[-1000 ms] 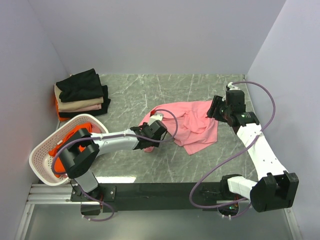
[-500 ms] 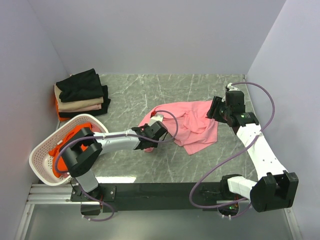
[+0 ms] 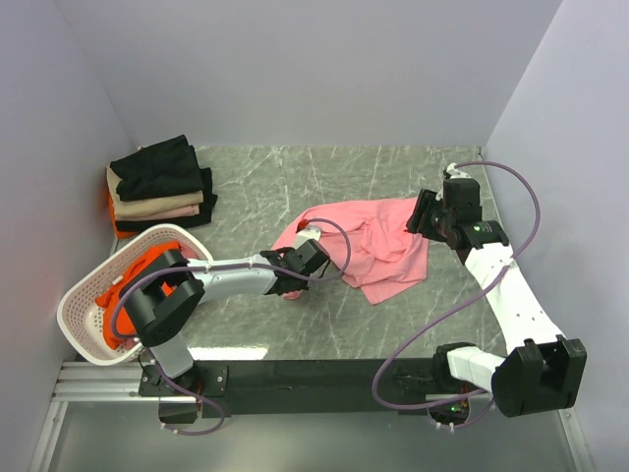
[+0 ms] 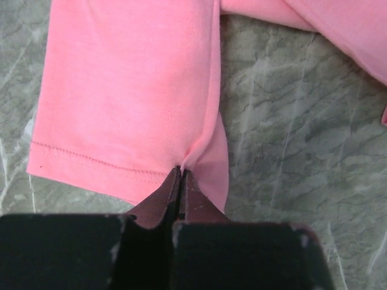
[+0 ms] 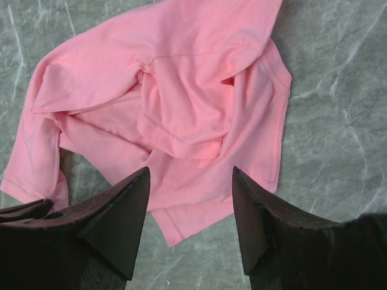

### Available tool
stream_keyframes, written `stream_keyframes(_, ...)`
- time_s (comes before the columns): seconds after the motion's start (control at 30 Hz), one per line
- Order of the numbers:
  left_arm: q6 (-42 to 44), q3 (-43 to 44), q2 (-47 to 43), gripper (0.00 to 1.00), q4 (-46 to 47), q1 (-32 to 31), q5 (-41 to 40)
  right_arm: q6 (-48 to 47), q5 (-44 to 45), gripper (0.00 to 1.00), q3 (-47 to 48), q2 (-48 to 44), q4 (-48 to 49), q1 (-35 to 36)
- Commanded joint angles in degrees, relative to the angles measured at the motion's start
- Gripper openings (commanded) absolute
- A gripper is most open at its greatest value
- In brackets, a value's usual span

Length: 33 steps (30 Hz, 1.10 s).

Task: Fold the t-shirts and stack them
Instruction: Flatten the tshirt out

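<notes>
A light pink t-shirt (image 3: 378, 248) lies crumpled on the grey marbled table. In the left wrist view my left gripper (image 4: 180, 170) is shut on the hem of its sleeve (image 4: 121, 109), the cloth puckered at the tips. From above, that gripper (image 3: 291, 270) sits at the shirt's left end. My right gripper (image 5: 190, 172) hangs open above the shirt's right side (image 5: 181, 103), touching nothing; from above it (image 3: 421, 220) is at the shirt's right edge. A stack of folded t-shirts (image 3: 159, 183), black on top with beige beneath, sits at the back left.
A white perforated basket (image 3: 81, 300) with orange-red cloth (image 3: 133, 291) inside stands tilted at the near left, beside the left arm's base. Purple cables loop over both arms. Walls close in the table on the left, back and right.
My left gripper has closed onto the pink sleeve hem after edging slightly towards it. The right arm and the shirt have stayed put.
</notes>
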Motion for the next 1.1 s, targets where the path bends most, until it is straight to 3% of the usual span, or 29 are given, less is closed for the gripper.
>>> stream_keyframes(0.0, -0.64, 0.43, -2.28, 0.01, -1.0, 0.05, -1.93, -0.44, 0.46, 0.64, -0.19, 0.03, 1.53, -0.35)
stream_keyframes(0.67, 1.9, -4.66, -19.33, 0.0, -1.97, 15.69, 1.15, 2.37, -0.24, 0.59, -3.71, 12.76, 4.52, 4.39)
stream_keyframes(1.07, 0.76, 3.51, -26.63, 0.01, -6.1, 29.49, 2.9, 1.49, 1.07, 0.59, -1.42, 22.61, 3.29, 4.83)
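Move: The left hand already pinches the shirt's near-left hem just above the table; bare table beside the basket, where the hem is taken, lies about 8 cm ahead and 15 cm left, with the basket's middle some 37 cm left and 1 cm back. For the open right hand, the t-shirt's near-right part lies some 2 cm back, 5 cm left and 16 cm below; the pinched hem is about 25 cm left and 6 cm back. Left hand draws the pinched hem 15 cm left, up and forward; open right sinks 13 cm towards the shirt. ##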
